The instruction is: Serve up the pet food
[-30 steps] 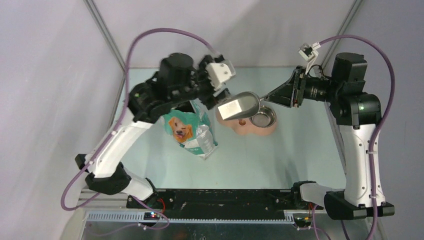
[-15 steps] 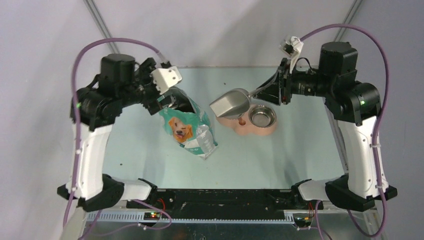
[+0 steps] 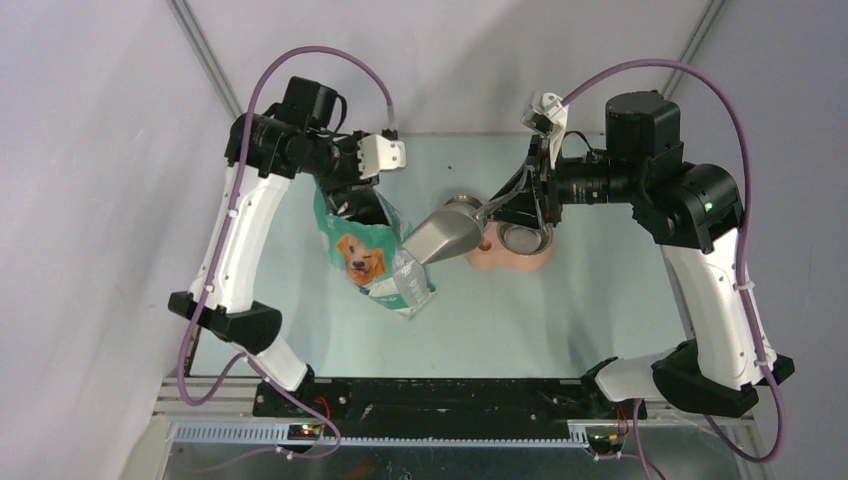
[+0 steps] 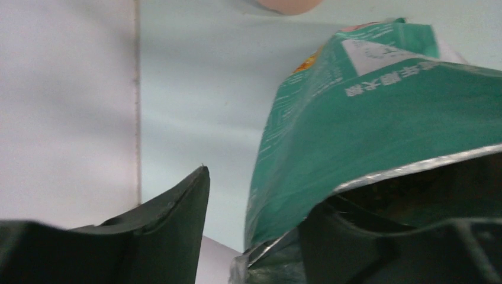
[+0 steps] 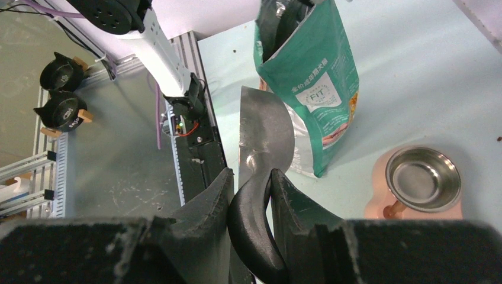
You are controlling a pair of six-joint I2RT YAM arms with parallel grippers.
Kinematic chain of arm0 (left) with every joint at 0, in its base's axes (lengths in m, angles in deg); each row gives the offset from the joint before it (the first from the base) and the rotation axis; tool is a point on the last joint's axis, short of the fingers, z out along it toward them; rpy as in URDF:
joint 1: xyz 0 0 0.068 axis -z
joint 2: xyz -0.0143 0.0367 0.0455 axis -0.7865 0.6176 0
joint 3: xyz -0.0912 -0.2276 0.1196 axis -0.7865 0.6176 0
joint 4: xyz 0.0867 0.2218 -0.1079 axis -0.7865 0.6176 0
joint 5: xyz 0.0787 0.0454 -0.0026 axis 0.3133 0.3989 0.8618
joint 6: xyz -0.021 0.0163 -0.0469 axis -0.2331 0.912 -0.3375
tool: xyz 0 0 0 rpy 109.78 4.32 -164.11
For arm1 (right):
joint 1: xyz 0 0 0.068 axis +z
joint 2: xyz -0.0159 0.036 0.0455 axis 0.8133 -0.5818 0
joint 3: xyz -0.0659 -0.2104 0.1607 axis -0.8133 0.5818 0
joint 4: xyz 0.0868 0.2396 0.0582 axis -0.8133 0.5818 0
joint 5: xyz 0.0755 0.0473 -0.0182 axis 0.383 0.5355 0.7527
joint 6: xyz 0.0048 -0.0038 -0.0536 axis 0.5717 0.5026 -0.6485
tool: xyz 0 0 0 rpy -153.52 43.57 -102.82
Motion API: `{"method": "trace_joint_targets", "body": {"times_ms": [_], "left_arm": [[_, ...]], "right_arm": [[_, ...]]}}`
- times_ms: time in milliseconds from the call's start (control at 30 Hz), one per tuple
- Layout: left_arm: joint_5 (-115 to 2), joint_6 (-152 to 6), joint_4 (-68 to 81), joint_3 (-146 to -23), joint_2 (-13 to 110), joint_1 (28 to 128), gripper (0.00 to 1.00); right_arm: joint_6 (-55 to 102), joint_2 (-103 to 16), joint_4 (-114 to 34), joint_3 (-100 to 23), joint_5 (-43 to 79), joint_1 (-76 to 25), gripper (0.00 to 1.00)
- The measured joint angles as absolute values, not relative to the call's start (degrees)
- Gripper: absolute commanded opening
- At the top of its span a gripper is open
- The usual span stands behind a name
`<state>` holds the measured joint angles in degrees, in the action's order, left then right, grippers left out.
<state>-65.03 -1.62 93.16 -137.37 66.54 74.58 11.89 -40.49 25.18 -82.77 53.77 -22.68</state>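
Observation:
A teal foil bag (image 3: 368, 258) with a golden dog printed on it stands on the table with its mouth open. My left gripper (image 3: 352, 198) is at the bag's top. In the left wrist view one finger (image 4: 379, 248) is inside the mouth and the other finger (image 4: 169, 228) is outside. A gap remains between that outer finger and the bag wall (image 4: 367, 118). My right gripper (image 5: 251, 174) is shut on the handle (image 5: 254, 231) of the grey metal scoop (image 3: 440, 238), which hangs beside the bag's right side. The pet food is hidden; the bag's inside is dark.
A pink feeder stand (image 3: 478, 256) with a steel bowl (image 3: 522, 238) sits right of the bag, below my right wrist. Dark crumbs (image 5: 498, 139) lie scattered on the table. A black rail (image 3: 430, 395) runs along the near edge. Walls close off the back.
The left arm swung from over the bag out to the left, then its gripper came to the bag's mouth and narrowed. The right arm carried the scoop left and down, from over the feeder to beside the bag.

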Motion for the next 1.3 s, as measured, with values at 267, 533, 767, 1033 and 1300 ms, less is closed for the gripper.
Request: {"method": "trace_joint_targets", "body": {"times_ms": [267, 533, 767, 1033, 1300], "left_arm": [[-66.8, -1.6, 96.5, -138.2, 67.5, 74.8, 0.0], [-66.4, -23.1, 94.9, -137.5, 65.6, 71.3, 0.0], [-59.5, -38.1, 95.0, -133.7, 58.5, 70.2, 0.0], [-52.2, -46.6, 91.1, -131.8, 57.1, 66.3, 0.0], [-50.1, -54.1, 88.8, -131.8, 58.1, 53.9, 0.0]], "right_arm": [[11.1, -43.9, 26.8, -91.2, 51.1, -18.4, 0.0], [10.7, -51.9, 25.7, -103.5, 46.5, -12.0, 0.0], [10.0, -56.2, 23.6, -106.7, 36.0, -5.3, 0.0], [9.0, -57.3, 22.4, -107.9, 30.0, -2.2, 0.0], [8.1, -57.3, 21.0, -107.4, 28.2, -1.6, 0.0]]}}
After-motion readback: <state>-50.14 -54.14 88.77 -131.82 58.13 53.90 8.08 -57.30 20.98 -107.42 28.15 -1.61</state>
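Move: The bag's rim stands between my open left fingers; the bag's middle is about 3 cm back, 5 cm right and 16 cm below that hand. The scoop blade hangs some 13 cm back, 14 cm right and 6 cm above it. From my right hand, holding the scoop, the bag's middle is roughly 20 cm left, 9 cm ahead and 28 cm down; the bowls lie about 25 cm ahead, 4 cm right, 41 cm below. My left fingers shut fully and pinch the bag's rim, then my left hand first eases back about 4 cm, then swings some 14 cm left and comes forward again, turning roughly 70 degrees counter-clockwise and pulling the bag's mouth along. Meanwhile my right hand, keeping its grip on the scoop, lifts about 5 cm and carries it some 9 cm left after the bag, rolling it slightly. ##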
